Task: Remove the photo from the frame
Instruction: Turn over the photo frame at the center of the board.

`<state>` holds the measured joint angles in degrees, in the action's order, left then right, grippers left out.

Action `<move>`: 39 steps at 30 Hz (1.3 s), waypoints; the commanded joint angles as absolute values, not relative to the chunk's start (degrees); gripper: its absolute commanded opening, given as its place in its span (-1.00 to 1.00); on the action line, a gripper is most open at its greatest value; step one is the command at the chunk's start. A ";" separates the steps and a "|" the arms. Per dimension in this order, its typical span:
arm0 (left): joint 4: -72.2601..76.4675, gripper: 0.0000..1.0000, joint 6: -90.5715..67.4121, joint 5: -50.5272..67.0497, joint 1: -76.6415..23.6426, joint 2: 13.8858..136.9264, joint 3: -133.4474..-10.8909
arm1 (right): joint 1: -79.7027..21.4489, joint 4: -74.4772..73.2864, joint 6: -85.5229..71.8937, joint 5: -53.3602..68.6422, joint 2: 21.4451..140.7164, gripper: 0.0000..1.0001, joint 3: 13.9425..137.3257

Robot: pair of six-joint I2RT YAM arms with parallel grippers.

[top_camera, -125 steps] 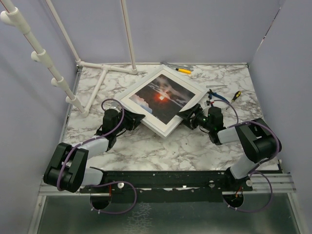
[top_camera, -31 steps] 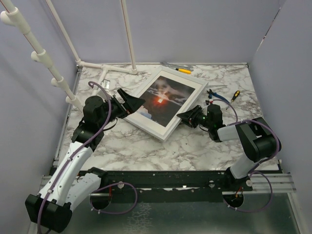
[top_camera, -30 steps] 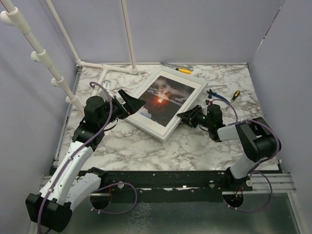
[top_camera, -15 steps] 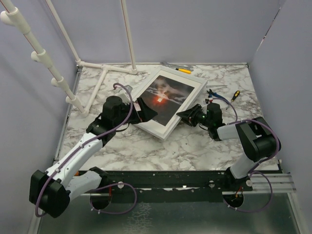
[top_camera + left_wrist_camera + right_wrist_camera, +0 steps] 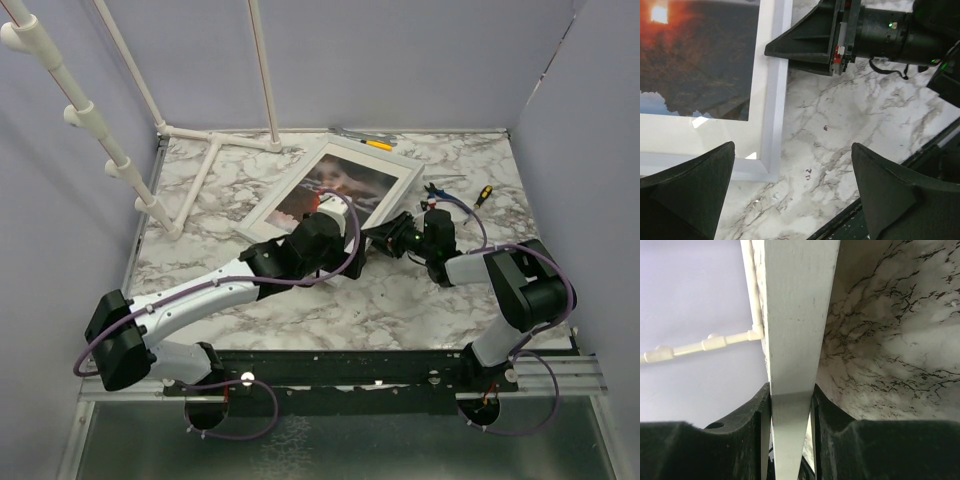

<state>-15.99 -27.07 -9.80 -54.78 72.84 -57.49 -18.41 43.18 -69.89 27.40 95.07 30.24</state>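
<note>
The white frame (image 5: 404,182) lies tilted on the marble table, with the sunset photo (image 5: 345,183) still in it, face up. My right gripper (image 5: 385,238) is shut on the frame's right-hand edge. In the right wrist view the white frame edge (image 5: 795,315) is pinched between both fingers (image 5: 747,415) of the right gripper (image 5: 791,405). My left gripper (image 5: 338,258) reaches across and hangs open above the frame's near corner. In the left wrist view the left gripper (image 5: 792,146) straddles bare marble beside the frame corner (image 5: 771,110), the photo (image 5: 700,60) and the right gripper (image 5: 777,50).
A white pipe rack (image 5: 200,170) stands at the back left. A yellow-handled tool (image 5: 375,144) lies at the back edge. Blue-handled pliers (image 5: 447,196) and a screwdriver (image 5: 483,196) lie right of the frame. Purple walls close in three sides, and a black rail (image 5: 350,370) runs along the near edge.
My left arm has swung from the frame's left side across its front to the near corner, opening wide. The right gripper has closed on the frame's edge, and the frame has shifted slightly.
</note>
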 commanded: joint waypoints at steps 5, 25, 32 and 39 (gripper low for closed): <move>-27.84 0.98 -19.01 -32.90 -63.54 81.04 -65.90 | -18.63 45.20 -68.55 28.59 92.22 -0.44 33.34; -40.70 0.98 -16.26 -46.35 -71.25 98.39 -80.29 | -19.87 39.15 -70.21 28.64 86.56 -0.44 35.99; -47.10 0.98 -17.30 -53.55 -72.47 103.95 -85.54 | -20.36 37.54 -71.05 28.76 84.38 -0.44 36.53; -51.21 0.94 -18.45 -56.57 -73.47 107.89 -88.46 | -20.56 36.83 -71.77 28.95 83.35 -0.45 36.88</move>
<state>-46.61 -17.34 -52.07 -72.82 106.24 -86.91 -19.84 32.40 -71.16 26.68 86.30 33.71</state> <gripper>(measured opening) 0.974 0.319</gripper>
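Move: The left hand's open fingers hang above the near end of the photo frame's right-hand edge. The stretch they go for is about 4 cm ahead, 2 cm right and 10 cm below; the near corner is level ahead, 1 cm left and 12 cm down, and the right gripper some 10 cm ahead, 6 cm right, 8 cm lower. From the right hand, already pinching that edge, the frame's middle is roughly 8 cm ahead, 7 cm left and 3 cm lower, the pliers 12 cm ahead, 17 cm right, 8 cm down. The right hand keeps its pinch on the frame's right-hand edge and lifts it about 4.5 cm, nearly straight up, without turning. Meanwhile the left hand sinks about 5 cm in two dips, with a slight drift right, and rolls some 50 degrees, its left side rising, so that its fingers swing from forward-right to forward and down, still wide open on either side of the edge between the near corner and the right gripper. ##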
